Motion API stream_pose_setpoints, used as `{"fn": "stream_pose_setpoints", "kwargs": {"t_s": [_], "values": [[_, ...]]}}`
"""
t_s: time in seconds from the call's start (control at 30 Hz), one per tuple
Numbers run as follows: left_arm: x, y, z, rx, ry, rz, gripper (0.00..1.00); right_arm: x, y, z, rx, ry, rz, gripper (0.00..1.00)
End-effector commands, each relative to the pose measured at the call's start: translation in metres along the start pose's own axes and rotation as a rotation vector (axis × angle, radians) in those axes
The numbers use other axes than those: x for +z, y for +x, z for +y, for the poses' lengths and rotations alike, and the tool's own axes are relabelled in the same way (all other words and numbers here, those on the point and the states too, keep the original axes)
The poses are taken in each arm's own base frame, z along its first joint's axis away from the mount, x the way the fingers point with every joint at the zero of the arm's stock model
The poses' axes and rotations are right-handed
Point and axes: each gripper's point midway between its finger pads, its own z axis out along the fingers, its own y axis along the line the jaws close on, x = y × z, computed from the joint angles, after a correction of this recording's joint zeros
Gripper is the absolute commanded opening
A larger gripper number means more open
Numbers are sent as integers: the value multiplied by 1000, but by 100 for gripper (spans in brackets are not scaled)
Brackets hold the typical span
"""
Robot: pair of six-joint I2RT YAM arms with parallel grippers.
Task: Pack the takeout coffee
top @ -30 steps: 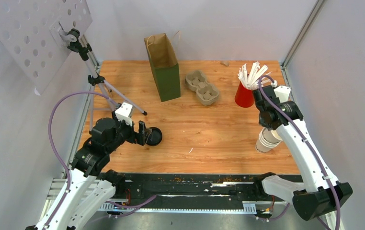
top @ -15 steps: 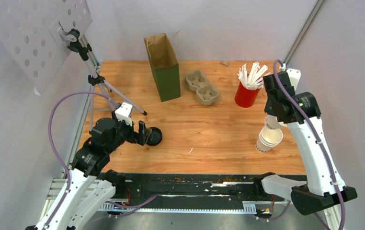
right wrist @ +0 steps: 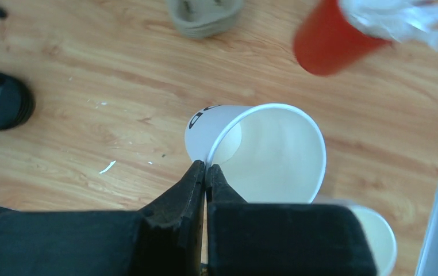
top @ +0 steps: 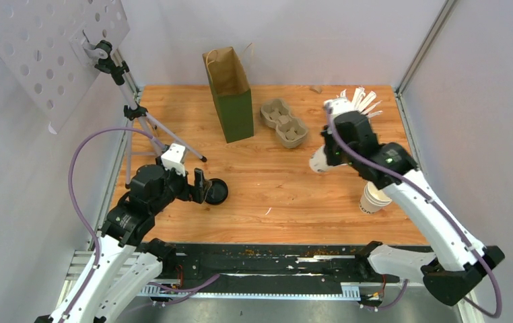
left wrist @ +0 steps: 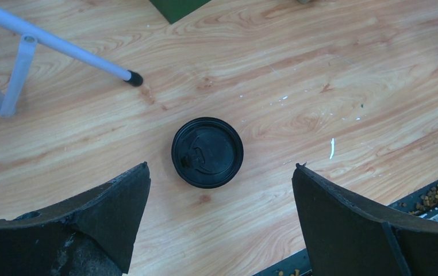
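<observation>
My right gripper [right wrist: 206, 167] is shut on the rim of an empty white paper cup [right wrist: 262, 152] with dark print on its side and no lid. One finger is inside the wall, the other outside. In the top view that cup [top: 319, 160] hangs tilted over the middle-right of the table, below the right gripper [top: 328, 153]. More white cups stand stacked [top: 373, 199] near the right edge. A black lid [left wrist: 207, 152] lies flat on the wood. My left gripper [left wrist: 221, 172] hovers wide open just to the left of it, touching nothing.
A green and brown paper bag [top: 230, 94] stands open at the back. The grey pulp carrier [top: 284, 123] lies right of it. A red cup [right wrist: 329, 43] of white stirrers [top: 361, 99] sits behind the right arm. A tripod [top: 139, 121] with a perforated panel stands at the left.
The right arm has swung left from the cup stack, past the red cup, carrying one cup toward the table's middle. The left arm and the lid have not moved.
</observation>
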Motion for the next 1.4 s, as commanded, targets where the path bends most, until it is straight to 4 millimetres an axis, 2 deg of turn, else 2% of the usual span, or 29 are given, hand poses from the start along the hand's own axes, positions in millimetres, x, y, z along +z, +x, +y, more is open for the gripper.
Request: {"fn": "stream_pose_setpoints", "kwargs": {"t_s": [0.0,0.1,0.17,0.33,0.43,0.63,0.97,1.07,1.17,1.27,1.37], "values": [[-3,-8,8,-77,-73,3,100,19,-26,76,-300,-210,-201,1],[-1,2,18,-145,-150,59,100,28,6,137,-613,-350,-265,4],[1,13,24,-177,-201,126,100,37,26,161,-769,-370,-298,4],[6,27,25,-212,-237,227,100,55,69,202,-1012,-427,-289,4],[7,27,26,-228,-247,232,100,63,95,217,-1116,-449,-256,4],[13,33,25,-258,-249,242,98,69,128,224,-1209,-457,-209,4],[28,51,18,-326,-227,285,91,71,155,210,-1198,-471,-148,6],[34,55,17,-346,-231,295,88,64,150,212,-1180,-479,-164,13],[39,57,21,-350,-257,301,83,53,139,216,-1152,-489,-182,24],[43,59,28,-349,-297,299,77,36,126,219,-1106,-519,-191,35],[47,60,36,-339,-340,291,68,17,113,222,-1040,-561,-217,42]]}}
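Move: My right hand holds a paper cup by its rim. The clear spot for it lies about 19 cm to the left and 3 back, its middle 22 below; the black lid is some 37 left and 5 back, the cup stack 15 right and 9 back, the egg-carton tray 17 ahead and 14 left. From my left hand the lid lies about 8 ahead, 2 right and 21 down, the tripod foot 11 beyond it. I swing the pinched cup about 20 cm left and 17 down, drawing back some 8 towards the open table right of the lid and turning my wrist roughly 65 degrees counter-clockwise. There I open my fingers to let go of the rim and lift slightly. Meanwhile my left hand sinks 8 cm towards the lid, tipping down and beginning to narrow its fingers, without touching the lid. ##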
